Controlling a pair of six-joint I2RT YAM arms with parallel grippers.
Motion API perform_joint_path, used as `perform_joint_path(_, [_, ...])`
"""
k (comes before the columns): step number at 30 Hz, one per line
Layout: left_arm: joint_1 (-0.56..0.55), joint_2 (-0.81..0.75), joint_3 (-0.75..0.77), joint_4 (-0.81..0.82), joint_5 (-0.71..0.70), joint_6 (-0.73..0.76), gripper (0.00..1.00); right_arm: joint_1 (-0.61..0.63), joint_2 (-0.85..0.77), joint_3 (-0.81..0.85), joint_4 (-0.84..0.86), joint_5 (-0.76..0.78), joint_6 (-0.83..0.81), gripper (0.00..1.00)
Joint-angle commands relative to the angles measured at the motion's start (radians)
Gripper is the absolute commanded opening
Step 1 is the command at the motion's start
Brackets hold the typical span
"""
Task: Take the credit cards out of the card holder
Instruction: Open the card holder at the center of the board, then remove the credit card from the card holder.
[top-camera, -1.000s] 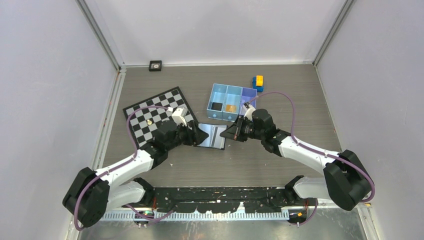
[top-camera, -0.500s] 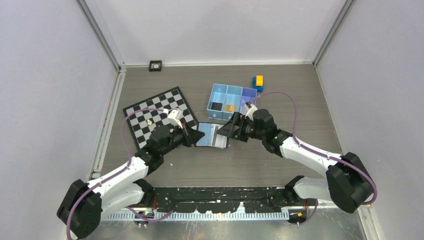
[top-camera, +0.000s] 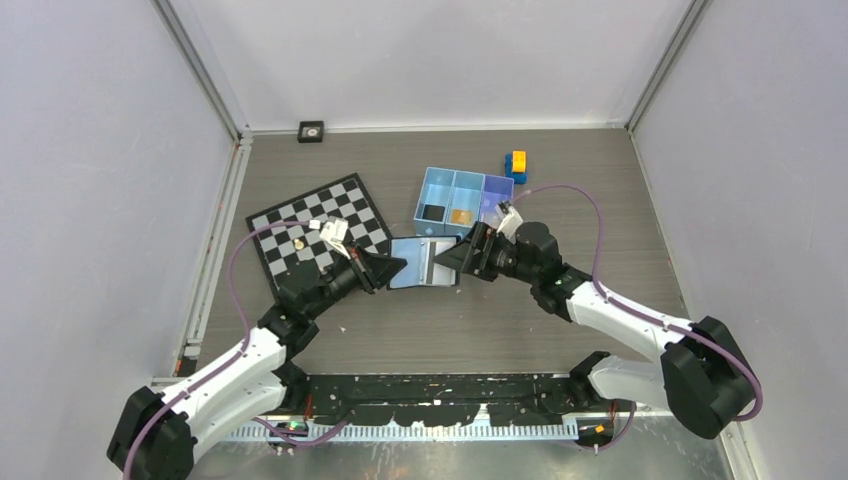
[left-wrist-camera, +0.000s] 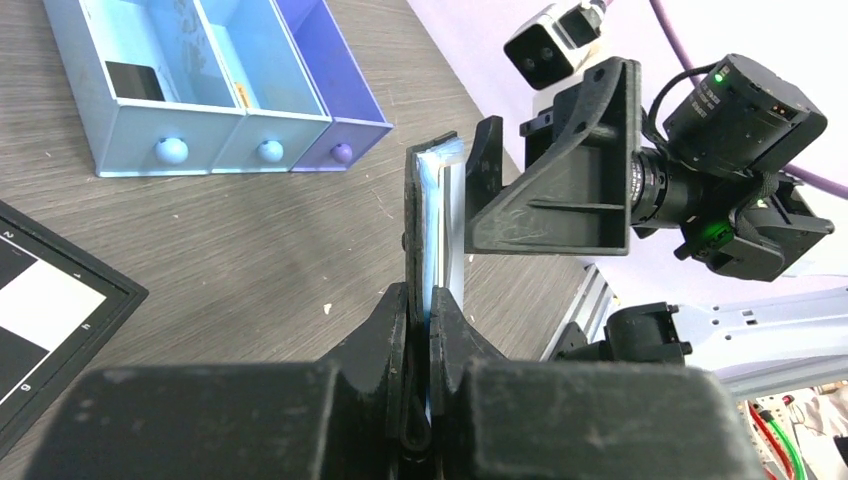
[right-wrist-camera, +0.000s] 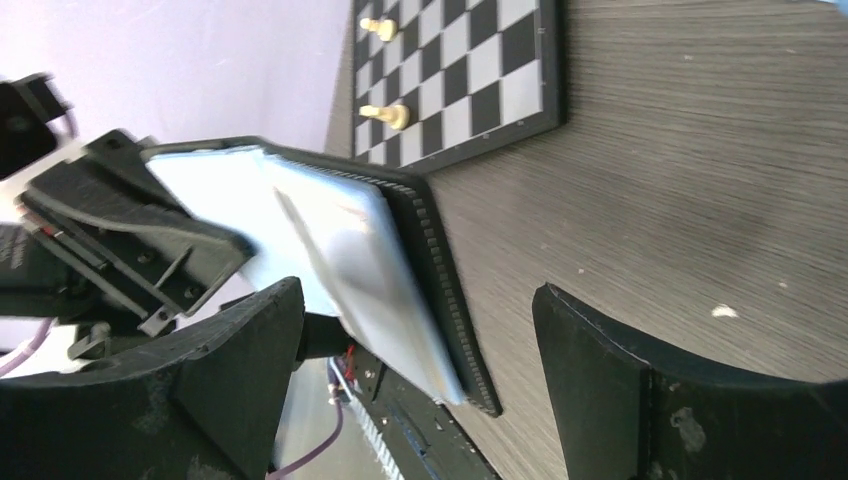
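Observation:
The black card holder (top-camera: 422, 262) hangs well above the table between both arms, partly unfolded, its pale bluish-silver inner faces (right-wrist-camera: 350, 270) showing. My left gripper (top-camera: 385, 268) is shut on its left edge (left-wrist-camera: 432, 210), the fingertips (left-wrist-camera: 400, 300) pinching the folded black cover. On the other side my right gripper (top-camera: 457, 258) is open, and its fingers (right-wrist-camera: 230, 390) straddle the holder's right edge without touching it. I cannot tell any credit card apart from the pale faces inside. A gold-orange flat piece (top-camera: 461, 216), seemingly a credit card, lies in the tray's middle compartment.
The light-blue three-compartment tray (top-camera: 450, 183) stands just behind the holder, with a black piece (top-camera: 432, 212) in its left compartment. A chessboard (top-camera: 300, 215) with small pieces lies at the left. Yellow-and-blue blocks (top-camera: 516, 165) sit behind the tray.
My left gripper has shut on the holder's left edge and my right gripper has let go and opened. The left arm has risen; the holder sits higher.

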Motion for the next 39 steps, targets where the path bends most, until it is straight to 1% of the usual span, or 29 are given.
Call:
perform_joint_path(1, [0.010,-0.007,-0.004,0.124,0.044,-0.032,0.00,-0.001,-0.047,-0.046,0.226,-0.094,0.050,0.89])
perform_joint_path(3, [0.010,0.002,-0.007,0.141,0.054,-0.037,0.00,-0.002,-0.030,-0.057,0.296,-0.134,0.074,0.89])
perform_joint_path(4, [0.013,0.006,-0.007,0.148,0.060,-0.039,0.00,-0.001,-0.018,-0.058,0.321,-0.152,0.084,0.86])
perform_joint_path(6, [0.014,0.011,-0.004,0.151,0.066,-0.043,0.00,-0.001,0.007,-0.056,0.356,-0.173,0.099,0.77])
perform_joint_path(9, [0.014,0.017,0.000,0.151,0.073,-0.043,0.00,-0.002,0.030,-0.052,0.385,-0.195,0.109,0.58])
perform_joint_path(12, [0.015,0.018,0.002,0.125,0.058,-0.037,0.00,-0.001,0.030,-0.051,0.384,-0.195,0.108,0.34])
perform_joint_path(14, [0.016,0.015,0.008,0.076,0.022,-0.027,0.00,-0.002,0.020,-0.047,0.359,-0.184,0.100,0.24])
perform_joint_path(15, [0.015,0.012,0.016,0.024,-0.013,-0.020,0.00,-0.002,0.017,-0.045,0.346,-0.177,0.095,0.19])
perform_joint_path(17, [0.016,0.011,0.039,-0.083,-0.099,-0.001,0.00,-0.001,0.011,-0.041,0.326,-0.165,0.090,0.12])
perform_joint_path(18, [0.015,0.012,0.048,-0.122,-0.119,0.006,0.00,-0.002,0.009,-0.040,0.317,-0.159,0.089,0.09])
perform_joint_path(20, [0.016,0.020,0.061,-0.176,-0.174,0.013,0.01,-0.003,0.011,-0.035,0.298,-0.152,0.083,0.05])
perform_joint_path(21, [0.017,0.024,0.068,-0.200,-0.196,0.014,0.04,-0.003,0.012,-0.033,0.293,-0.149,0.081,0.04])
perform_joint_path(22, [0.017,0.028,0.073,-0.221,-0.211,0.020,0.09,-0.002,0.012,-0.030,0.278,-0.141,0.077,0.01])
perform_joint_path(23, [0.016,0.031,0.085,-0.247,-0.236,0.026,0.22,-0.003,0.013,-0.024,0.250,-0.130,0.073,0.01])
perform_joint_path(24, [0.016,0.030,0.101,-0.295,-0.294,0.018,0.30,-0.003,0.014,-0.020,0.229,-0.119,0.064,0.00])
perform_joint_path(25, [0.017,0.030,0.113,-0.366,-0.355,-0.002,0.37,-0.004,0.014,-0.014,0.204,-0.108,0.054,0.00])
perform_joint_path(26, [0.016,0.031,0.124,-0.408,-0.413,-0.017,0.41,-0.004,0.014,-0.009,0.181,-0.094,0.047,0.01])
perform_joint_path(27, [0.016,0.030,0.133,-0.446,-0.460,-0.034,0.43,-0.004,0.016,-0.005,0.155,-0.080,0.040,0.01])
perform_joint_path(29, [0.016,0.023,0.150,-0.507,-0.524,-0.052,0.44,-0.008,0.020,0.011,0.094,-0.044,0.024,0.01])
perform_joint_path(32, [0.017,-0.017,0.156,-0.537,-0.541,-0.038,0.44,-0.013,0.031,0.029,0.027,-0.005,0.007,0.00])
perform_joint_path(34, [0.016,-0.070,0.133,-0.508,-0.501,-0.012,0.44,-0.013,0.040,0.036,0.012,0.001,0.005,0.00])
perform_joint_path(35, [0.016,-0.092,0.109,-0.448,-0.436,0.018,0.44,-0.014,0.045,0.040,0.007,0.001,0.004,0.00])
perform_joint_path(37, [0.015,-0.122,0.047,-0.271,-0.247,0.068,0.44,-0.015,0.057,0.046,0.004,-0.009,0.004,0.01])
perform_joint_path(39, [0.014,-0.111,0.003,-0.080,-0.063,0.076,0.44,-0.014,0.071,0.048,0.017,-0.027,0.007,0.00])
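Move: The open card holder is already clamped by its left side in the left fingers, its middle about 4 cm to that hand's right and roughly level with it. From the wide-open right hand, that middle is about 5 cm left, 1 cm back and 2 cm higher. The blue tray stands some 13 cm ahead of the right hand, 5 cm right and 13 cm below; the chessboard lies about 8 cm ahead of the left hand, 18 cm left and 15 cm below. The right hand rises about 3 cm while easing left and a little back, rolling some 10 degrees, and shuts its fingers on the right side of the card holder while the left hand keeps its grip and stays nearly still. Then the left hand dips, opens its fingers and swings away, about 7 cm left with some forward and down, turning roughly 25 degrees counter-clockwise before starting to rise and draw back, while the right hand carries the holder about 5 cm down and slightly right and forward. ##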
